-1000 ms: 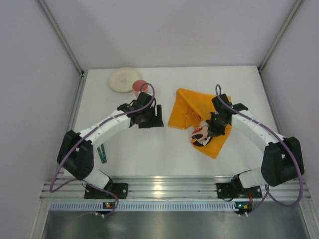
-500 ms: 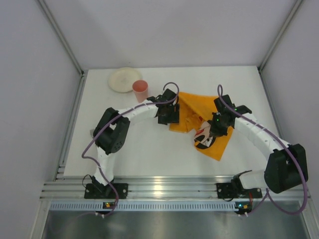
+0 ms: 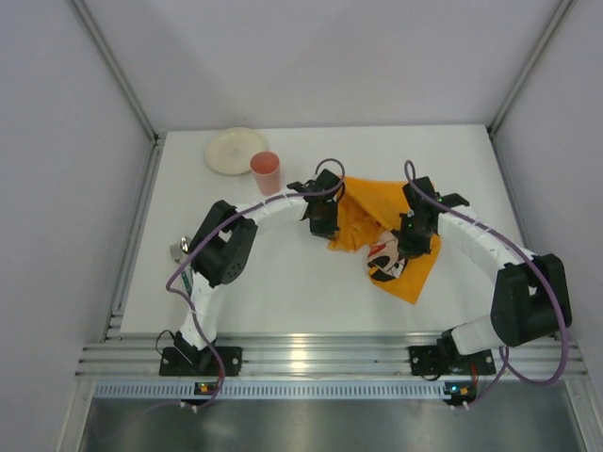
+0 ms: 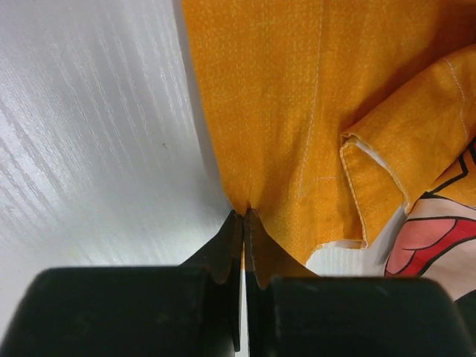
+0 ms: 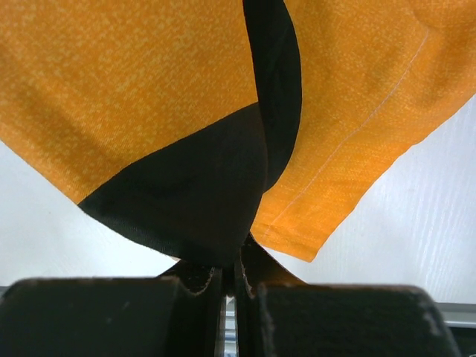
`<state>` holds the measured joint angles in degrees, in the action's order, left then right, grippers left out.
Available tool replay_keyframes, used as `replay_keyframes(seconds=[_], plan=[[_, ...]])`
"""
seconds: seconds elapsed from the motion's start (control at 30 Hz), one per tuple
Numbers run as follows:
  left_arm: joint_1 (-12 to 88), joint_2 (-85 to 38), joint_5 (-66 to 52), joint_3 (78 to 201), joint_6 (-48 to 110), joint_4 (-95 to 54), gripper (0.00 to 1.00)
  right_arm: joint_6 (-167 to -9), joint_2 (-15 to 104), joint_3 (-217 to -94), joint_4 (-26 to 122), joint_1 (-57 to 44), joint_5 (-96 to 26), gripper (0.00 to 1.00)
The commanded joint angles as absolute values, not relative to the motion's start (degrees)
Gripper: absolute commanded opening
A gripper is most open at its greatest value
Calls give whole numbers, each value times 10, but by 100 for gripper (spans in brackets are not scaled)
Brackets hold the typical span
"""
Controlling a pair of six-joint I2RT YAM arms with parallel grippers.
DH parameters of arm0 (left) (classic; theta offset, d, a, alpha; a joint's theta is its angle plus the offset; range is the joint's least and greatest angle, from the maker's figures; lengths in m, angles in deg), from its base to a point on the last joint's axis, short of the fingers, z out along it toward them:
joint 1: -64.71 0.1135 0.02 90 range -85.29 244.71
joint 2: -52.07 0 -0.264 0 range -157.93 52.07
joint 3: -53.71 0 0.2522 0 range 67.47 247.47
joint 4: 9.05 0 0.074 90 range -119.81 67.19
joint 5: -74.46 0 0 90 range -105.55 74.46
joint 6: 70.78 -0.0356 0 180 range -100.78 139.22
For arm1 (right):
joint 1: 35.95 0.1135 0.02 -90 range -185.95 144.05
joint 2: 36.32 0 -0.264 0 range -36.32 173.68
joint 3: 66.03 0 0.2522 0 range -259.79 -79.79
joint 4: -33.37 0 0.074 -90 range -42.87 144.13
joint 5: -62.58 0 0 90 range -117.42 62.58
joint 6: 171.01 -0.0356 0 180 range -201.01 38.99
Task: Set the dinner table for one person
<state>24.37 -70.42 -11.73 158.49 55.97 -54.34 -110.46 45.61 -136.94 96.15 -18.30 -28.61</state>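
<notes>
The orange cloth with a cartoon print lies crumpled on the white dinner table, right of centre. My left gripper is at the cloth's left edge. In the left wrist view its jaws are shut, pinching the orange cloth's hem just above the table. My right gripper is on the cloth's right part, beside the printed face. The right wrist view shows it shut on a black-printed fold of the cloth, which hangs in front of the camera.
A cream plate lies at the far left of the table with a pink cup just in front of it. A metal utensil and a green item show partly beside the left arm's elbow. Rails line the table's sides.
My left arm swung right from beside the cup to the cloth's left edge, and its jaws closed on the cloth. The right gripper kept its grip and barely shifted.
</notes>
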Motion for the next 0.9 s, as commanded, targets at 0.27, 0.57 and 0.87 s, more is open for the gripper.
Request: replay_keyframes(seconds=[0.27, 0.57, 0.87], plan=[[281, -538, -351, 1544, 482, -726, 0, -1062, 449, -1419, 1003, -195, -277, 0], [373, -499, -448, 1574, 426, -791, 10, -1058, 408, -1468, 1064, -194, -265, 46], [353, -429, -374, 1582, 478, -823, 98, -1083, 386, -1448, 1056, -186, -292, 91]])
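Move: The orange napkin's left edge is already pinched in the left hand; it is bound for bare table about 21 cm to that hand's left, level with it in reach and 2 cm lower. From the left hand, the cup stands about 14 cm ahead and 15 left, the plate 26 ahead and 26 left, the cutlery 9 back and 36 left. The right hand grips the napkin's printed part; its laying spot is straight below, about 7 cm. The napkin's left edge is drawn left by the left hand, low at first, then lifted, some 22 cm across and 12 cm up, the wrist rolling about 30 degrees, left side rising; near the far end the fingers open wide and let go. The right hand keeps its grip, almost still, as the pull runs, then opens too and rises straight up about 5 cm off the print. ##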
